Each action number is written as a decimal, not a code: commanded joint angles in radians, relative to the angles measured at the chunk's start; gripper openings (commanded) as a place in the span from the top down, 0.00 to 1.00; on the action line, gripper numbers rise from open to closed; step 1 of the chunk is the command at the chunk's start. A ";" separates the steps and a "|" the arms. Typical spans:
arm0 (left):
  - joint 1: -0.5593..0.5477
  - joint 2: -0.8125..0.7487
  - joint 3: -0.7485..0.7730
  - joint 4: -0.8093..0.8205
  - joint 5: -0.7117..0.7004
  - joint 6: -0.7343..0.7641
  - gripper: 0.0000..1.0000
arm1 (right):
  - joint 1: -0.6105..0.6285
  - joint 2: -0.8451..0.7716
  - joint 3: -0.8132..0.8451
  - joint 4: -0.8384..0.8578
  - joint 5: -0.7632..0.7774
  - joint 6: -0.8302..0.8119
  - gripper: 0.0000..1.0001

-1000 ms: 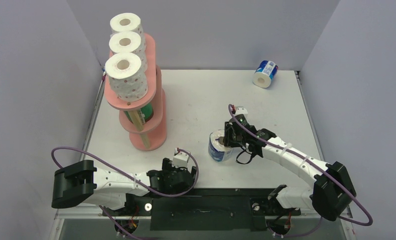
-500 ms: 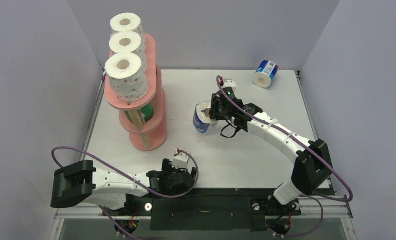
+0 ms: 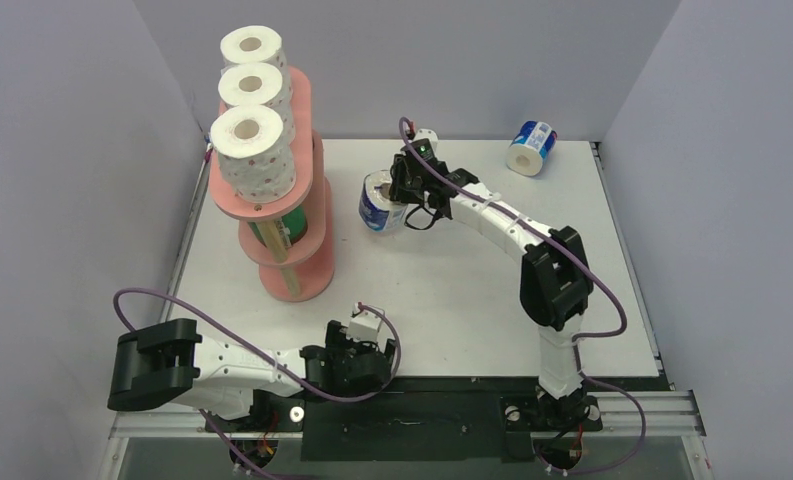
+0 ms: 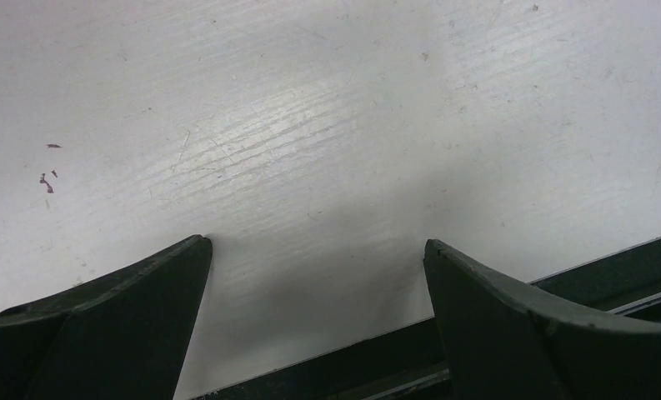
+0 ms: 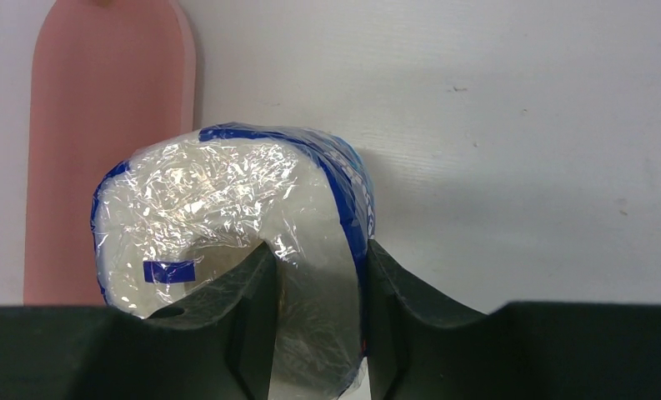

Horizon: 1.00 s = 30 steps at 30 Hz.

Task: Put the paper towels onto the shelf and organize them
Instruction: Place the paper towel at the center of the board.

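The salmon-pink shelf stands at the left. Three white red-dotted paper towels line its top tier. A green-wrapped roll shows on the middle tier. My right gripper is shut on a blue-white wrapped roll, just right of the shelf. In the right wrist view one finger sits in the roll's core and the other outside its wall; the gripper pinches the roll, and the shelf lies behind. My left gripper stands open over bare table.
Another blue-white wrapped roll lies on its side at the back right corner. Grey walls enclose the white table on three sides. A black rail runs along the near edge under my left gripper.
My right arm has carried the blue-white roll from the table's middle toward the back left, closer to the shelf. The left arm has barely shifted.
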<state>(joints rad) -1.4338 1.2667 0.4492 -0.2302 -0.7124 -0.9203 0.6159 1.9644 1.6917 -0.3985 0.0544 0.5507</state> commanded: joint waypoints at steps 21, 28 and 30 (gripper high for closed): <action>-0.154 -0.102 0.201 -0.325 -0.183 -0.066 0.01 | 0.001 0.024 0.133 0.064 -0.066 -0.010 0.74; -0.160 -0.316 0.261 -0.395 -0.308 -0.025 0.02 | 0.020 -0.038 0.007 0.089 -0.075 -0.008 0.74; -0.153 -0.362 0.252 -0.385 -0.324 -0.022 0.03 | 0.033 -0.050 -0.029 0.095 -0.071 -0.008 0.74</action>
<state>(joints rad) -1.5913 0.9871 0.6937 -0.5373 -0.9272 -0.9451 0.6178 2.0209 1.6962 -0.4007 -0.0086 0.5285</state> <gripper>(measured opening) 0.980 0.323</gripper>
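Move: The middle of the pink shelf's bottom board, where the held paper towel seems bound, is about 25 cm left of the right hand, about level with it front to back and some 15 cm lower. The green pack on the middle board is about 22 cm left, 15 cm back and 7 cm up; the nearest white roll on top is some 24 cm left, 15 cm back and 25 cm up. From the left hand that bottom-board spot is about 31 cm ahead, 19 cm left and slightly below. The blue-and-white paper towel, still pinched by its rim, is carried by the right hand about 6 cm left and forward towards the shelf, rising slightly; the hand then reverses right, back and down to finish roughly 3 cm below its start. The empty left hand creeps back towards the table's front edge, then lifts quickly, some 13 cm, tilting about 15 degrees with fingers wide open. ##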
